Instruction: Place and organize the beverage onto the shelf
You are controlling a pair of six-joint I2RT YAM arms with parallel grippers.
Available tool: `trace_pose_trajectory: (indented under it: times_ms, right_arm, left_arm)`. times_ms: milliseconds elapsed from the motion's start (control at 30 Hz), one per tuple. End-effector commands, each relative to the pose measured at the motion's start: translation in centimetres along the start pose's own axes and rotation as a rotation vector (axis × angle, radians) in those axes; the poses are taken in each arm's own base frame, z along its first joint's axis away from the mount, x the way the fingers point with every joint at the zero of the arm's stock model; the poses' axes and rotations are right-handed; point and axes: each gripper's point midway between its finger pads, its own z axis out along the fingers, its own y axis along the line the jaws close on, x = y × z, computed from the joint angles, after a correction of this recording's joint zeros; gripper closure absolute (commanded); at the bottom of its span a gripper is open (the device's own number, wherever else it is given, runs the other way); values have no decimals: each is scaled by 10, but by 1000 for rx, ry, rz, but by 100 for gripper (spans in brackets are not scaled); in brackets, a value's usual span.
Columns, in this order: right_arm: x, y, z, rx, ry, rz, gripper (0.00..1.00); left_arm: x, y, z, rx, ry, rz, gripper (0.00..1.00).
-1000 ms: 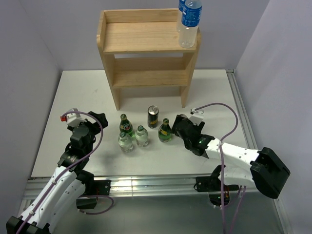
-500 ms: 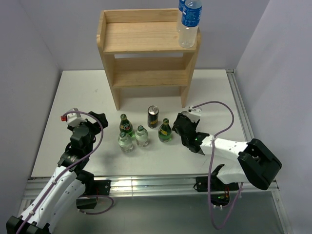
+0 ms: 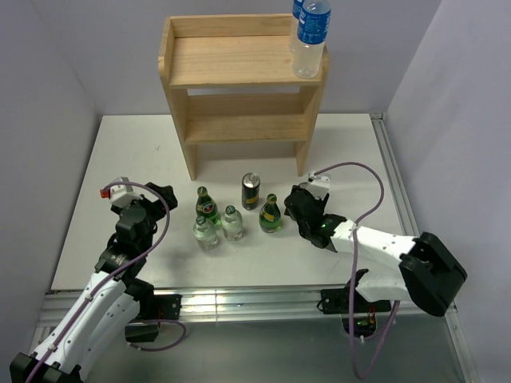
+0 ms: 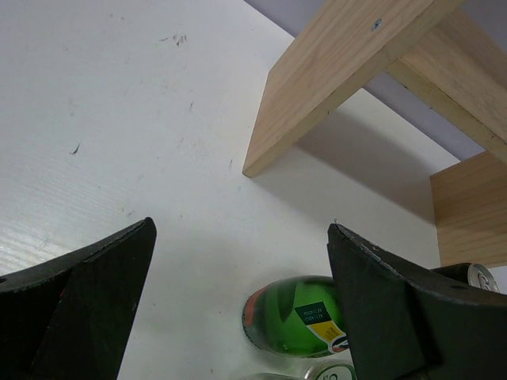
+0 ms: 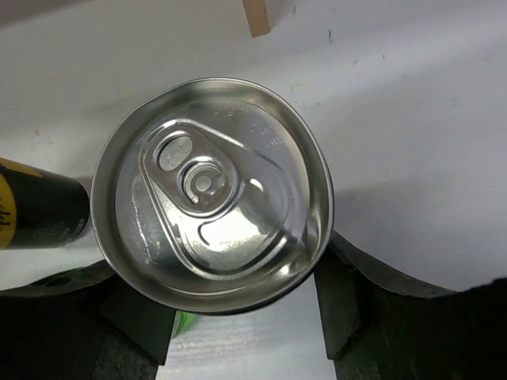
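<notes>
The pale wooden shelf [image 3: 239,60] stands at the back, with two water bottles [image 3: 311,36] on the right end of its upper board. On the table in front stand a black can [image 3: 251,191], two green bottles [image 3: 206,209] [image 3: 271,214] and two clear bottles [image 3: 205,233] [image 3: 232,223]. My right gripper [image 3: 297,206] is just right of them. In the right wrist view that gripper [image 5: 238,310] is shut on a silver-topped can [image 5: 210,194], a pad against each side. My left gripper [image 4: 241,229] is open over bare table, with a green bottle [image 4: 297,324] by its right finger.
The shelf's left side panel [image 4: 333,79] and its foot [image 5: 256,17] show in the wrist views. The black can [image 5: 40,210] stands close left of the held can. A grey wall runs along the table's left side, a metal rail [image 3: 395,175] along its right.
My right gripper has closed on the can and its arm has shifted slightly. The left arm and the other drinks have not moved.
</notes>
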Motion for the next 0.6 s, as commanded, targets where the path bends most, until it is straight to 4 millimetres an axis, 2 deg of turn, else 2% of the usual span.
trace_pose_trajectory:
  times_ms: [0, 133, 200, 233, 300, 333, 400, 433, 500, 533, 567]
  right_arm:
    - [-68, 16, -28, -32, -131, 65, 100]
    - [-110, 23, -54, -64, -177, 85, 100]
    - [-124, 22, -66, -71, -190, 78, 100]
    - [-140, 27, -74, -84, -211, 87, 100]
    - [-153, 28, -87, -98, -222, 76, 100]
    - [-171, 34, -98, -118, -245, 86, 100]
    - [-185, 37, -109, -128, -255, 72, 100]
    - [-207, 42, -122, -149, -284, 87, 100]
    - [-223, 50, -134, -176, -304, 77, 100]
    - [-245, 55, -149, -204, -336, 86, 100]
    - [-253, 61, -152, -216, -343, 75, 100]
  left_arm:
    - [-5, -6, 0, 26, -23, -10, 3]
    - [-5, -6, 0, 25, -24, -12, 4]
    - [-6, -6, -1, 24, -26, -11, 3]
    - [-6, -6, -1, 24, -26, -11, 3]
    - [-6, -6, -1, 23, -27, -12, 3]
    - [-6, -6, -1, 24, -28, -13, 3]
    - [-6, -6, -1, 25, -30, -15, 3]
    - [-6, -6, -1, 25, -30, -15, 3]
    - [-7, -6, -1, 25, -33, -17, 3]
    - [-7, -6, -1, 24, -32, -16, 3]
    - [-8, -6, -2, 26, -34, -17, 3]
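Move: The right hand already grips a black can near its top; the shelf it is being carried to has its middle about 28 cm ahead of this hand, 14 cm to the left and 12 cm higher. The other black can stands some 7 cm ahead and 13 cm left, the green bottle about 3 cm back and 7 cm left, both some 2 cm lower. From the idle left hand the shelf is roughly 30 cm ahead, 18 cm right and 2 cm up. The right hand keeps its pinch on the can and raises it almost straight up by about 23 cm, slow at first and then fast and still climbing at the end, in front of the shelf's right side, with hardly any forward reach and only a slight drift left. As it climbs the wrist tips the fingers up by some 15 degrees, so that they point nearer to level, and the opening stays as it was around the can. ##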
